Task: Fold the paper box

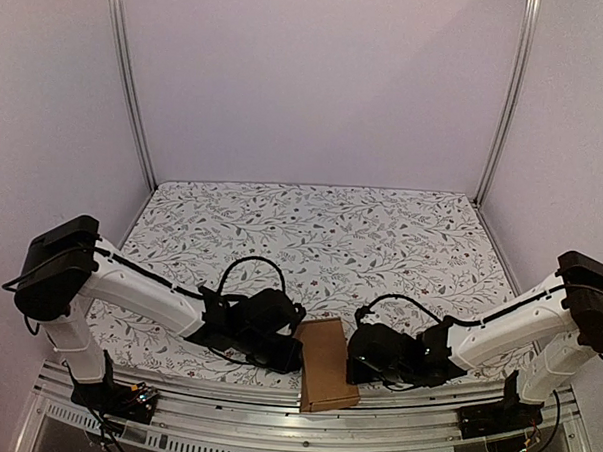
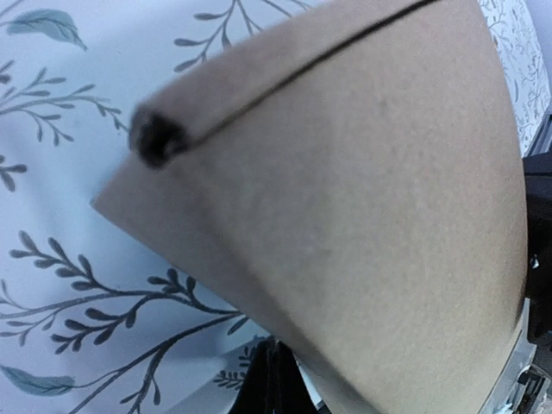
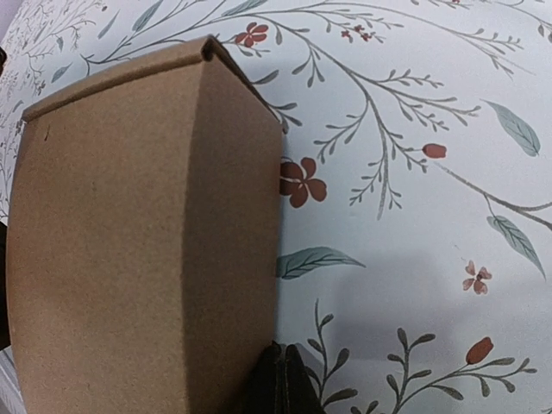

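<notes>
The paper box is a plain brown oblong carton lying at the table's near edge between the two arms. My left gripper sits against its left side, my right gripper against its right side. In the left wrist view the paper box fills most of the frame, and the black fingertips are pressed together just below its edge with nothing between them. The right wrist view shows the paper box standing with a closed top flap, the shut fingertips touching its lower right side.
The table is covered by a floral-print cloth. A metal rail runs along the near edge, under the box's front end. Lilac walls and two upright metal posts enclose the back.
</notes>
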You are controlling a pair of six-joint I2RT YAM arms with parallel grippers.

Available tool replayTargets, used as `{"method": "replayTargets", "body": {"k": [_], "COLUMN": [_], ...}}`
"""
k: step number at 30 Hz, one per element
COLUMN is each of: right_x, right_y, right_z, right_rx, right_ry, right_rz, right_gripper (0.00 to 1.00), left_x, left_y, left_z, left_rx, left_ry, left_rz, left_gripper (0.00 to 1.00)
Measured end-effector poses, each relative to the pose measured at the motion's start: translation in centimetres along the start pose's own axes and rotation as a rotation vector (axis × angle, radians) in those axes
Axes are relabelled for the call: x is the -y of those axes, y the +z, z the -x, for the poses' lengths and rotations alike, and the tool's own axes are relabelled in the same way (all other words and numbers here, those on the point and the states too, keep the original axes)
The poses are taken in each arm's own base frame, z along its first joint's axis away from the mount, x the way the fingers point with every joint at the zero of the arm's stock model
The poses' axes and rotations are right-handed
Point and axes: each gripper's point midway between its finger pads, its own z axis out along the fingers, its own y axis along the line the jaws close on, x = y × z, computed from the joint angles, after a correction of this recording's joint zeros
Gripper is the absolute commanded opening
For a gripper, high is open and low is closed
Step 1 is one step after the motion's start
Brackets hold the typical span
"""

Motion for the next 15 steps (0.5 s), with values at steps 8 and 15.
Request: {"method": "replayTargets", "body": {"k": [8,15], "right_x": [-0.4,-0.6], "right_y": [0.2,0.6], "right_z": [0.1,0.9], "right_rx": [-0.005,-0.041], "right_ry": [-0.018,-0.006], "right_rz": [0.008,0.039], "right_gripper": [0.0,0.0], "left_x": [-0.1,1.3], "left_y": [-0.6,-4.7], "left_z": [-0.1,1.7], "left_rx": [0.05,0.154], "left_ry": [-0.037,-0.002], "left_rz": [-0.092,-0.159], "left_gripper": [0.0,0.0]}}
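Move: At the left fingertips, almost down on the table, runs the lower left edge of the folded paper box; the box's middle lies some 5 cm to the right of them, about 1 cm ahead and 1 cm higher. Beyond the box, roughly 10 cm to the left hand's right and level with it, are the right fingertips. From these the box's middle is about 5 cm to the left, some 2 cm ahead and 1 cm up. Levering up the box's left edge from below with its shut fingertips, the left hand barely stirs at first, then rises faster and faster to about 5 cm, drifting slightly left while its fingers swing some 10 degrees from down towards pointing right. Low beside the box's right side, the right hand, also shut, edges about 1 cm forward and left. ##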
